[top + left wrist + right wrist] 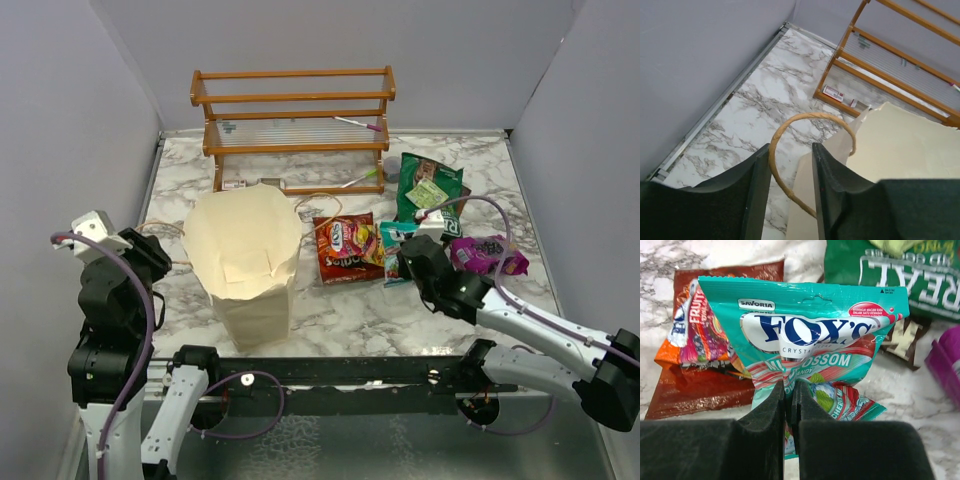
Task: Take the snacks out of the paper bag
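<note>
The cream paper bag [245, 262] stands upright and open-topped on the marble table, left of centre. My left gripper [152, 256] is at its left side, open, with the bag's tan cord handle [790, 122] looping between the fingers [752, 185] and the bag's wall [900, 145] to the right. My right gripper [408, 254] is shut on a teal candy packet [805, 325], right of the bag. Around it lie an orange-red packet [343, 250], a green packet [430, 185], a purple packet [487, 255] and a brown one [902, 342]. The bag's inside is visible.
A wooden rack [290, 120] stands at the back, with small items on and under it; it also shows in the left wrist view [890, 55]. Grey walls close in the left, back and right sides. A metal rail runs along the near edge.
</note>
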Robot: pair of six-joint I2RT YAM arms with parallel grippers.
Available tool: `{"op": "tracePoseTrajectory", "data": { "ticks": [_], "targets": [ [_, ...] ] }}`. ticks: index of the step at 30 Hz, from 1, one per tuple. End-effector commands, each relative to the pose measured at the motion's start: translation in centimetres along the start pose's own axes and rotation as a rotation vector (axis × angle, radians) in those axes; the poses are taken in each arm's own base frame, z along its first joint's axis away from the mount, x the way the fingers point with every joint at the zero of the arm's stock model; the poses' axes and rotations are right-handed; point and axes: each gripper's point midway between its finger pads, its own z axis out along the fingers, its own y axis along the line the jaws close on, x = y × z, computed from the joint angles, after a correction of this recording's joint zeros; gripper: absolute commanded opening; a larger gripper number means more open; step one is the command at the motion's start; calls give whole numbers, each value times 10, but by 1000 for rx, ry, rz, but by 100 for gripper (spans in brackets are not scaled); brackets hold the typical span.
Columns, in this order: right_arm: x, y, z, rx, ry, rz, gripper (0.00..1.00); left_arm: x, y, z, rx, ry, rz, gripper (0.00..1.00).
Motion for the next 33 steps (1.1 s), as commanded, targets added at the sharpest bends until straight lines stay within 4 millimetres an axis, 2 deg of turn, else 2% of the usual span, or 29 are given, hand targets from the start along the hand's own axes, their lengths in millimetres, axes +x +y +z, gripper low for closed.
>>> {"op": "tracePoseTrajectory", "data": {
  "ticks": [1, 4, 10, 12, 15, 17, 20, 22, 23, 29, 33],
  "targets": [
    [12, -3, -7, 5, 25, 176, 2, -16, -4, -15, 42, -56, -57, 43],
    [24, -15, -7, 60, 46, 186, 2, -24, -7, -24, 77, -83, -72, 53],
    [49, -28, 3, 134, 62, 182, 6, -43, -19, -40, 154, -120, -100, 81],
    [53, -30, 7, 148, 67, 171, 10, -52, -25, -47, 188, -127, -103, 98],
    [56, -30, 8, 160, 83, 160, 26, -76, -30, -65, 226, -169, -110, 99],
    [51, -30, 6, 158, 80, 141, 46, -88, -29, -74, 230, -194, -113, 99],
    [29, -22, -1, 106, 58, 103, 82, -105, -26, -87, 234, -239, -130, 99],
    [10, -18, -11, 75, 42, 93, 97, -117, -28, -95, 251, -276, -150, 99],
    [-1, -14, -16, 52, 29, 84, 100, -123, -30, -99, 270, -293, -157, 99],
    [-80, -1, -56, -79, -107, 75, 99, -144, -55, -108, 394, -326, -153, 99],
    [-142, 3, -98, -187, -259, 63, 99, -152, -77, -113, 501, -318, -134, 99]
  ]
}}
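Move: The right hand holds the teal Foxy's pack; its landing spot lies about 2 cm back, 3 cm right and 11 cm below. The red-brown pack is some 2 cm ahead and 10 cm left, the green REAL bag 14 cm ahead and 7 cm right, the purple pack 1 cm ahead and 20 cm right. From the left hand, already opening around a handle, the paper bag's middle is about 1 cm ahead, 15 cm right and 19 cm down. The right fingers keep pinching the teal pack while lowering it some 6 cm, slightly back and right, then open wide to let go beside the red-brown pack and rise about 17 cm, wrist tipping up. The left fingers finish opening and come clear of the handle; the hand climbs away from the paper bag, about 17 cm up and 8 back, tipping upward some 25 degrees. ##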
